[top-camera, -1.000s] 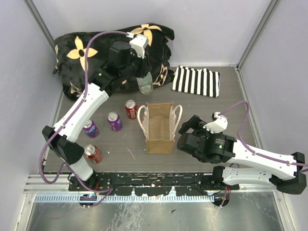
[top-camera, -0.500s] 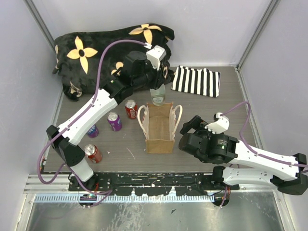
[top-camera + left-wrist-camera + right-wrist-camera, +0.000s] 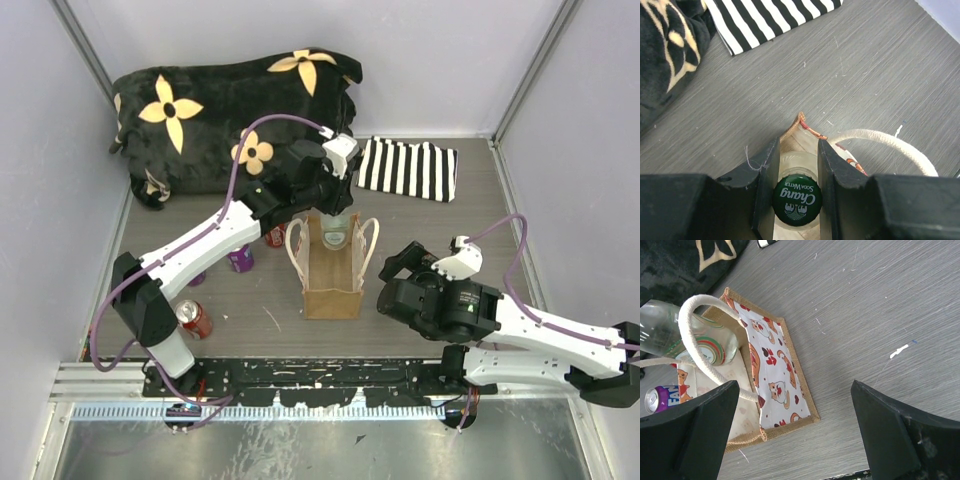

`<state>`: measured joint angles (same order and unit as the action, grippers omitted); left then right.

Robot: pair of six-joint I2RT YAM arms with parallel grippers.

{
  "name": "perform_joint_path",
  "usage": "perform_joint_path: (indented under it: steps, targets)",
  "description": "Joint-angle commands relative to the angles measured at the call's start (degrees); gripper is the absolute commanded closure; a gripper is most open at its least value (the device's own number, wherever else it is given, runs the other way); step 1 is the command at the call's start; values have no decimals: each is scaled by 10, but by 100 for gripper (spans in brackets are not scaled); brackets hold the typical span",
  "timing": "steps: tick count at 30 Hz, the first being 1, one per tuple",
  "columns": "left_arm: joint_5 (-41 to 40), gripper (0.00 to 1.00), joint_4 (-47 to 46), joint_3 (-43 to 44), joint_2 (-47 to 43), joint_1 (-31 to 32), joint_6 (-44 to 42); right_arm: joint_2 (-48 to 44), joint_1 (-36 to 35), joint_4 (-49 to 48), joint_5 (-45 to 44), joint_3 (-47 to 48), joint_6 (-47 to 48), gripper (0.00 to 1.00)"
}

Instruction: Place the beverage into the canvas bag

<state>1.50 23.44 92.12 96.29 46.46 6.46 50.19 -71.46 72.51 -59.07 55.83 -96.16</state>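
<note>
The canvas bag (image 3: 332, 268) stands open in the middle of the table, tan with cream handles and a reddish print on its pale side (image 3: 774, 382). My left gripper (image 3: 335, 205) is shut on a clear glass soda-water bottle (image 3: 335, 232) with a green cap (image 3: 796, 199), holding it upright over the far end of the bag's mouth. The bottle's body shows in the right wrist view (image 3: 687, 335) at the bag's rim. My right gripper (image 3: 795, 430) is open and empty, just right of the bag.
A black flowered blanket (image 3: 220, 110) lies at the back left. A black-and-white striped cloth (image 3: 408, 168) lies at the back right. Several cans stand left of the bag: a red one (image 3: 193, 318), a purple one (image 3: 240, 259), and others partly hidden under the left arm.
My left gripper has carried the bottle from over the blanket's edge rightward and toward me, to above the bag's far end. The right arm has barely shifted.
</note>
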Motion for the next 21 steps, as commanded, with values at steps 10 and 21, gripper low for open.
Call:
perform_joint_path:
  steps: [10,21]
  targets:
    - [-4,100,-195,-48,18,7,23,11,-2,15,-6,18,-6,0]
    - [-21,100,-269,-103,41,7,8,39,-2,25,-5,39,-5,0]
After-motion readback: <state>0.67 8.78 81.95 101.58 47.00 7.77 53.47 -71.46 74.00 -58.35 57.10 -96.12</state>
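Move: Below the left hand, which already holds the beverage bottle by its capped neck, stands the open canvas bag, its middle some 6 cm back, in line sideways and about 18 cm down. Of its neighbours, the red can is 14 cm to the hand's left and 2 cm ahead, and the purple can 22 cm left and 4 cm back, both about 20 cm down. From the right hand the bag lies roughly 18 cm left, 6 cm ahead and 14 cm lower. Lowering the bottle into the bag, the left hand first eases about 2 cm to the right and a little forward, towards the bag's far right corner, then sinks ever faster, some 7 cm down in all. The fingers keep their grip on the neck and the wrist hardly turns. ##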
